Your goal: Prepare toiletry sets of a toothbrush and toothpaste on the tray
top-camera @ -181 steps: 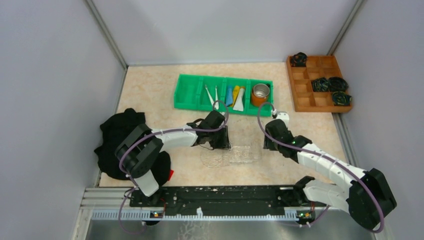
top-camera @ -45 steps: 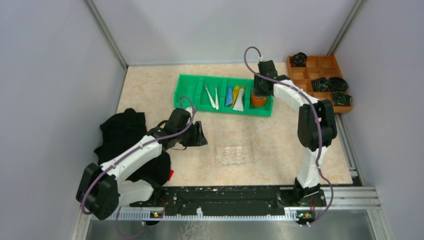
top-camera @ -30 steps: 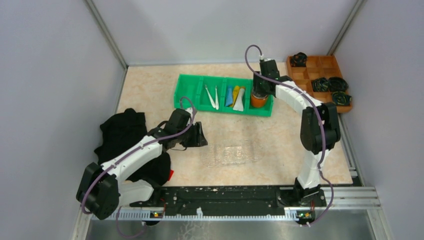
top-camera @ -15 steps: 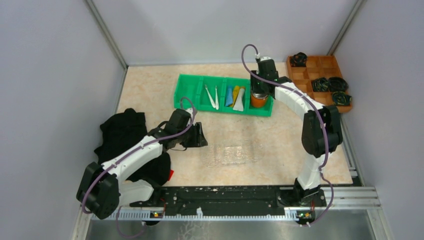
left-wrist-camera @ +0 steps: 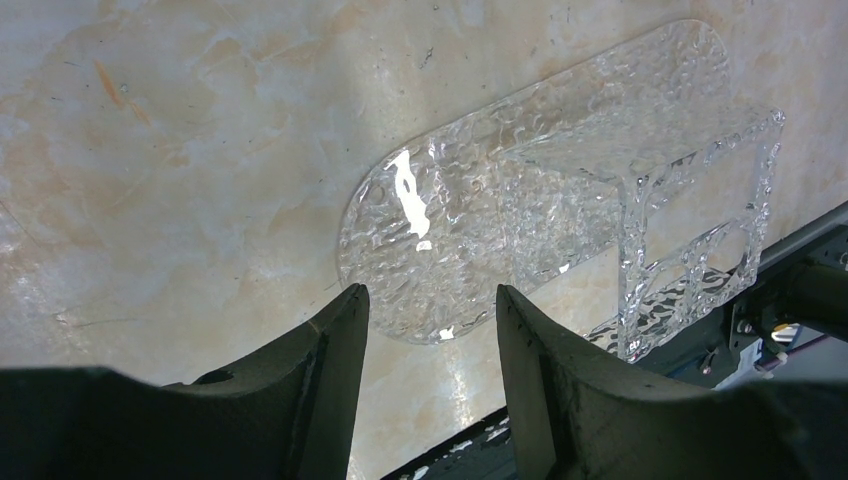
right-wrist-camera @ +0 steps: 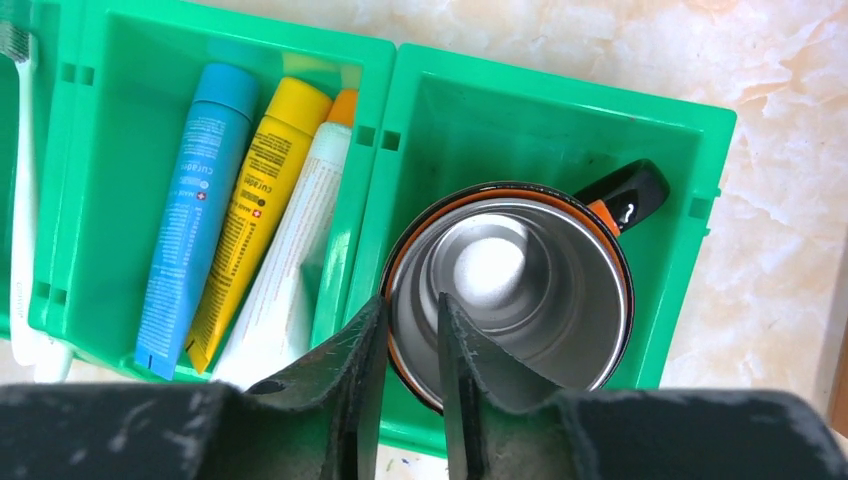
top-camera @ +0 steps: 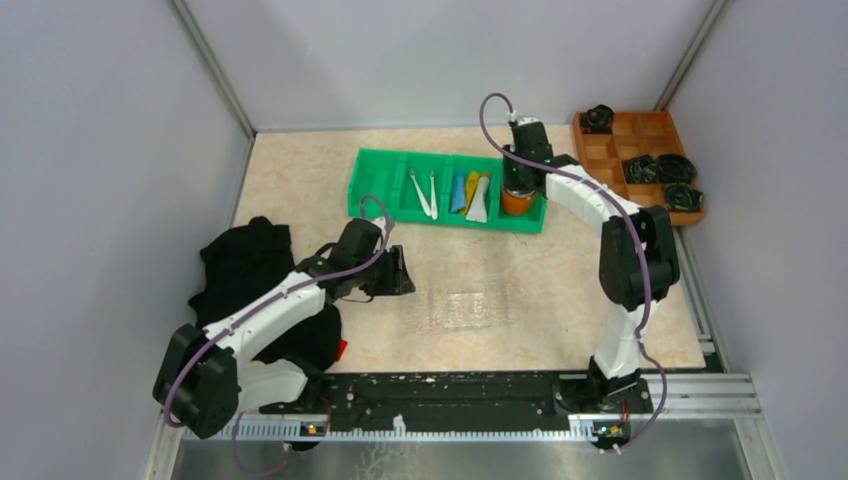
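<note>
Two white toothbrushes [top-camera: 425, 194] lie in the green bin [top-camera: 375, 185], with blue [right-wrist-camera: 190, 220], yellow [right-wrist-camera: 255, 200] and white toothpaste [right-wrist-camera: 290, 270] tubes in the compartment to their right. The clear tray [top-camera: 465, 308] lies on the table with nothing on it. My left gripper [left-wrist-camera: 432, 290] hovers open just left of the tray [left-wrist-camera: 560, 200]. Over the bin's right end, my right gripper [right-wrist-camera: 412, 300] straddles the rim of an orange steel cup [right-wrist-camera: 520, 270]. One finger is outside the cup and one inside, a narrow gap still showing between them.
A brown wooden compartment box [top-camera: 610, 190] with black coiled items stands at the back right. A black cloth [top-camera: 240, 270] lies at the left beside the left arm. The cup's black handle [right-wrist-camera: 625, 190] points toward the bin's far right corner.
My right gripper's jaws have narrowed around the cup's rim, and the wrist has shifted slightly over the cup. The left arm and the tray have not moved.
</note>
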`<control>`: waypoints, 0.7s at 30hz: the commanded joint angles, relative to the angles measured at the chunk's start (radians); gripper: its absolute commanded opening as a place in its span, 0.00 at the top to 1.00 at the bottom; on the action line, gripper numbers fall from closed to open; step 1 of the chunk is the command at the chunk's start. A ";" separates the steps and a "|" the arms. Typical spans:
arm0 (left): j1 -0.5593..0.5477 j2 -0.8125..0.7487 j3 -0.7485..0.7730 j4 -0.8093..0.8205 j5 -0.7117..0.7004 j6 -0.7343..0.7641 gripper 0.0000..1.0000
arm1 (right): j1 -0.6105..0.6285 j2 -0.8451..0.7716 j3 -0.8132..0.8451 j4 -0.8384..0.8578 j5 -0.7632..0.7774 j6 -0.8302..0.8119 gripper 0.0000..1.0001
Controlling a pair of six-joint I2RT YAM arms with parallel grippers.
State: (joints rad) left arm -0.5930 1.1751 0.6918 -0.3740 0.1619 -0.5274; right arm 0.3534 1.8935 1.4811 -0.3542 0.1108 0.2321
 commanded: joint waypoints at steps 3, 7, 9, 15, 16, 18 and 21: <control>0.003 -0.003 -0.012 0.011 0.007 0.000 0.43 | 0.006 0.025 0.043 -0.003 0.010 -0.009 0.77; 0.003 -0.003 -0.011 0.010 0.006 0.003 0.43 | 0.006 0.029 0.049 -0.010 0.018 -0.007 0.94; 0.004 -0.002 -0.010 0.010 0.006 0.004 0.44 | 0.006 0.022 0.054 -0.016 0.029 -0.007 1.00; 0.005 0.006 -0.003 0.012 0.008 0.008 0.43 | 0.024 -0.034 0.084 -0.034 0.099 -0.048 1.00; 0.005 0.006 0.000 0.013 0.011 0.007 0.44 | 0.030 -0.046 0.094 -0.041 0.117 -0.059 1.00; 0.005 0.008 0.004 0.012 0.012 0.008 0.43 | 0.048 -0.072 0.117 -0.062 0.154 -0.080 1.00; 0.005 0.006 0.010 0.009 0.013 0.009 0.44 | 0.078 -0.119 0.141 -0.094 0.219 -0.114 1.00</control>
State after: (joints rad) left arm -0.5930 1.1763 0.6910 -0.3744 0.1619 -0.5262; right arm 0.3874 1.8946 1.5387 -0.4206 0.2150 0.1814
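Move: The steel cup, nested in the orange mug in the tray's right-hand compartment, has its middle about 3 cm right of the right hand, 1 cm ahead and some 4 cm below; its left rim lies between the fingers. The white toothpaste is roughly 5 cm left and 1 cm back, the yellow about 7 cm left and level, the blue 9 cm left and level, all some 6 cm lower. From the left hand the steel cup is about 22 cm ahead and 22 cm right. Close the right fingers fully from about a quarter open to pinch the steel cup's left rim, one finger inside the cup and one outside, while the hand stays almost in place. Once shut, raise the hand about 1.5 cm, rolling it some 5 degrees so that its left side dips, to draw the cup up out of the orange mug. ##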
